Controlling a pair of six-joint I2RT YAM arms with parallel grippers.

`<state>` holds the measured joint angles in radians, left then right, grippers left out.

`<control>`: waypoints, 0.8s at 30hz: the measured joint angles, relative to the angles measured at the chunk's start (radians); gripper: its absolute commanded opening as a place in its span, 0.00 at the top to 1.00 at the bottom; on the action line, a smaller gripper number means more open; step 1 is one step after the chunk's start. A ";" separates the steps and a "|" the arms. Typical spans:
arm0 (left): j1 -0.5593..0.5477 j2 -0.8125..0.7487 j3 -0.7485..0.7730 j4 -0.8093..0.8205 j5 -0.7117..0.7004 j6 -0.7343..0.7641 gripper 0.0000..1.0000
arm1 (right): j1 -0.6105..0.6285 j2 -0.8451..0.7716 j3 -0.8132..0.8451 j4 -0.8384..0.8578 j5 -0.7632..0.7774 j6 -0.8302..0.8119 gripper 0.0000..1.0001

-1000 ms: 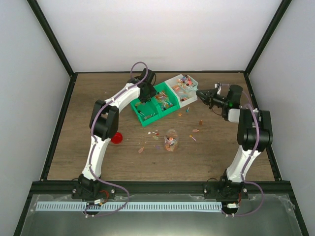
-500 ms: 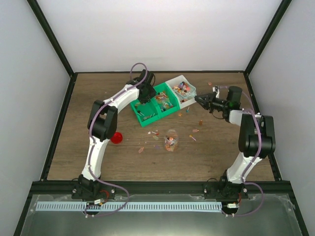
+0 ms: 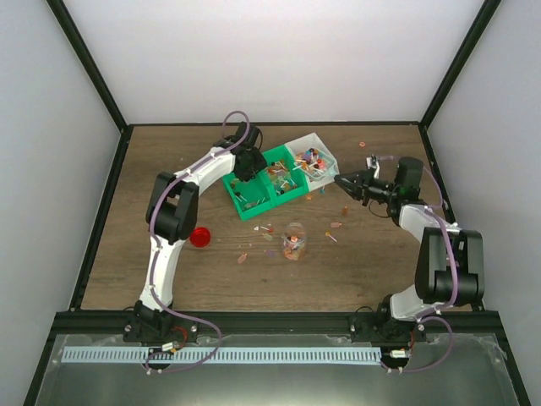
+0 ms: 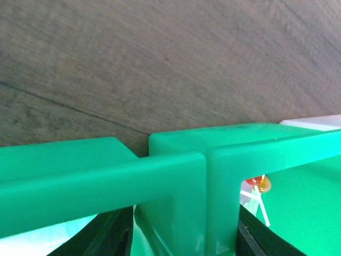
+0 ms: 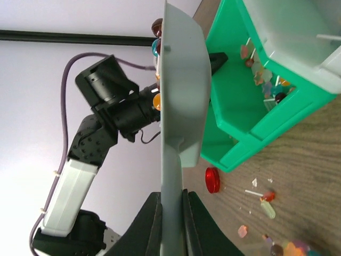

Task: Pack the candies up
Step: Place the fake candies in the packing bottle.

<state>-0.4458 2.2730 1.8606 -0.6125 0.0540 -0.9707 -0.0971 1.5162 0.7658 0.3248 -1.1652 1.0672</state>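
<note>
Several candies [image 3: 269,228] lie loose on the wooden table, and more fill the green bin [image 3: 256,196] and the white bin [image 3: 314,140] joined to it. My right gripper [image 3: 342,180] [image 5: 171,213] is shut on the handle of the pale scoop [image 5: 178,106]. The scoop is held level over the white bin, with a few candies [image 5: 156,99] showing past its rim. My left gripper [image 3: 245,167] [image 4: 184,234] sits astride the green bin's inner divider, one dark finger [image 4: 106,234] on each side of it.
A clear jar [image 3: 294,241] holding some candies stands in the middle of the table. Its red lid [image 3: 199,237] [image 5: 212,180] lies to the left. Black frame rails border the table.
The right arm has swung outward and lower, and its gripper with the scoop has come slightly nearer. The joined bins have turned and shifted a little to the left with the left gripper.
</note>
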 measured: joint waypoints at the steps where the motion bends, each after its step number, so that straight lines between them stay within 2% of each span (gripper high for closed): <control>1: 0.003 -0.003 -0.005 0.000 0.005 0.002 0.55 | 0.000 -0.015 -0.009 -0.009 -0.004 0.000 0.99; 6: 0.003 -0.014 -0.029 -0.034 0.020 0.012 0.52 | 0.000 -0.118 -0.048 -0.063 -0.026 -0.002 0.99; 13: 0.007 -0.042 -0.041 -0.095 0.040 0.057 0.34 | 0.000 -0.288 -0.072 -0.203 -0.044 -0.036 0.99; 24: 0.026 -0.067 -0.047 -0.109 0.090 0.094 0.33 | 0.000 -0.569 -0.159 -0.498 -0.066 -0.126 0.99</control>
<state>-0.4194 2.2063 1.8141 -0.7216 0.1436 -0.8764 -0.0971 0.9474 0.6071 -0.1734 -1.2308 0.9417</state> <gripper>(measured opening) 0.668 0.092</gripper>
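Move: The packing bottle lies about 13 cm back and 15 cm left of the right hand, its middle some 15 cm lower. From that hand the white tray is roughly 15 cm ahead and 11 cm left, the green tray 9 cm ahead and 22 cm left. The left hand is at the green tray's rim, the tray's middle 2 cm back and 4 cm right; the bottle is 27 cm back and 12 cm right. Right hand carries the loaded scoop back 12 cm and up towards the bottle; left opens, backing 3 cm. ##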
